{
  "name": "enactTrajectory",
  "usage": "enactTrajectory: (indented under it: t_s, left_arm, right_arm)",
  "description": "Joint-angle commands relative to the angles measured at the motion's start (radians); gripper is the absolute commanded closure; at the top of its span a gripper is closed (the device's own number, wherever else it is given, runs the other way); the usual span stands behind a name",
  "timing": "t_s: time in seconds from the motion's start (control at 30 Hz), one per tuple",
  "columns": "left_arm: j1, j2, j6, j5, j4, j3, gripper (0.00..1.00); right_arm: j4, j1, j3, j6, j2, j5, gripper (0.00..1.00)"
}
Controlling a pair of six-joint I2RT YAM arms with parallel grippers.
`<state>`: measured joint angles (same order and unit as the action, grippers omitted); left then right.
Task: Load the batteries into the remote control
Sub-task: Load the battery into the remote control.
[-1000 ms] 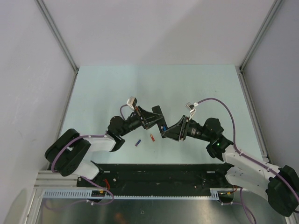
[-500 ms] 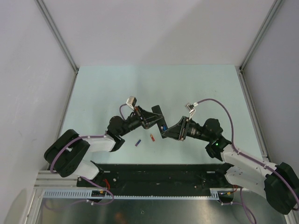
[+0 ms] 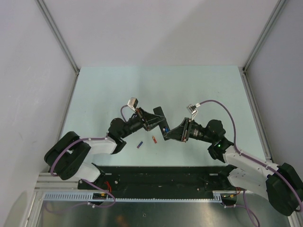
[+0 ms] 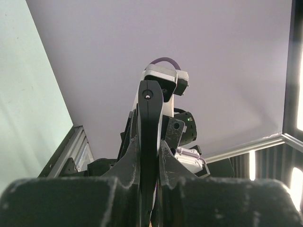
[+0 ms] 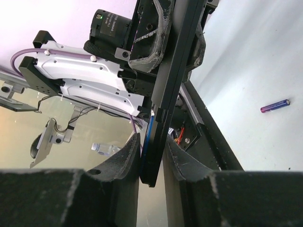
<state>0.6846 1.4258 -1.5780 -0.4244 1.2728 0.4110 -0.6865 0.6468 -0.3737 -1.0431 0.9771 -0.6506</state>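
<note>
The black remote control (image 3: 162, 124) is held in the air between both grippers, above the table's front middle. My left gripper (image 3: 155, 121) is shut on its upper part, and the remote (image 4: 150, 123) stands edge-on between the fingers (image 4: 130, 161). My right gripper (image 3: 167, 134) is shut on its lower end (image 5: 163, 142). A bright blue battery (image 5: 150, 130) sits along the remote's side. A purple-blue battery (image 3: 139, 144) and a red-orange battery (image 3: 154, 138) lie on the table below. The purple-blue one also shows in the right wrist view (image 5: 275, 106). The silvery-dark battery is out of view.
The pale green table (image 3: 109, 94) has grey walls on three sides. A black base rail (image 3: 156, 177) runs along the near edge between the arm bases. Purple cables (image 3: 227, 111) loop over both wrists.
The left gripper stays shut on the remote, and the right one has just closed on it. The right arm has shifted a touch to the left. The loose batteries have not moved.
</note>
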Motion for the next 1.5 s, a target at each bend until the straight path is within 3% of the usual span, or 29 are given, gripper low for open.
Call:
enactTrajectory:
  t_s: [0.0, 0.07, 0.17, 0.27, 0.37, 0.73, 0.93, 1.2, 1.27, 1.33, 1.47]
  left_arm:
    - [0.027, -0.034, -0.031, -0.089, 0.301, -0.014, 1.0]
    - [0.026, -0.03, -0.028, -0.085, 0.301, -0.017, 1.0]
    - [0.023, -0.021, -0.028, -0.082, 0.301, -0.02, 1.0]
    - [0.023, -0.01, -0.027, -0.083, 0.301, -0.021, 1.0]
    - [0.021, 0.002, -0.027, -0.083, 0.301, -0.023, 1.0]
    - [0.02, 0.009, -0.025, -0.085, 0.301, -0.023, 1.0]
    - [0.02, -0.002, -0.02, -0.086, 0.301, -0.023, 1.0]
    - [0.02, -0.011, -0.014, -0.088, 0.301, -0.029, 1.0]
    - [0.02, -0.011, -0.01, -0.086, 0.301, -0.035, 1.0]
    - [0.018, -0.01, -0.002, -0.085, 0.301, -0.041, 1.0]
    - [0.013, 0.004, 0.009, -0.088, 0.301, -0.055, 1.0]
  right_arm:
    - [-0.019, -0.019, -0.014, 0.026, -0.003, 0.04, 0.95]
    - [-0.005, -0.019, -0.019, 0.026, -0.009, 0.037, 0.76]
    - [0.01, -0.019, -0.033, 0.028, -0.015, 0.025, 0.61]
    - [0.015, -0.019, -0.042, 0.023, -0.023, 0.023, 0.48]
    - [0.036, -0.019, -0.054, 0.026, -0.037, 0.023, 0.41]
    - [0.122, -0.021, -0.07, 0.054, -0.057, -0.015, 0.43]
    - [0.226, -0.019, -0.07, 0.097, -0.066, -0.017, 0.56]
    - [0.219, -0.019, -0.07, 0.08, -0.037, -0.012, 0.75]
    - [0.209, -0.019, -0.07, 0.074, -0.038, -0.015, 0.66]
    - [0.188, -0.019, -0.068, 0.066, -0.052, -0.023, 0.45]
    - [0.28, -0.041, -0.114, 0.089, -0.109, -0.023, 0.32]
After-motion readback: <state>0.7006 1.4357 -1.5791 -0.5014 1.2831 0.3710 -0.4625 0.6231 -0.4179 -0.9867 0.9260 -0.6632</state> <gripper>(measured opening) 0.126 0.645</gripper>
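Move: The blue battery sits in the remote control's near end, practically between the right fingers, only about 1 cm ahead of the hand point. The remote's middle is some 4 cm ahead and 2 cm left of that hand. On the table about 18 cm below lie the red battery, roughly 6 cm left and 3 cm ahead, and the purple battery, 13 cm left and 1 cm ahead. From the left hand, the blue battery is about 4 cm back, 2 cm right and slightly lower. The remote, still pinched by the left hand, is drawn back about 2 cm, then lowered nearly as far in all, turning some 5 degrees clockwise. The right fingers let go of its near end, opening wide while the hand edges forward and up; that hand then dips about 2 cm beside the remote, closes to its earlier gap and opens wide again. ##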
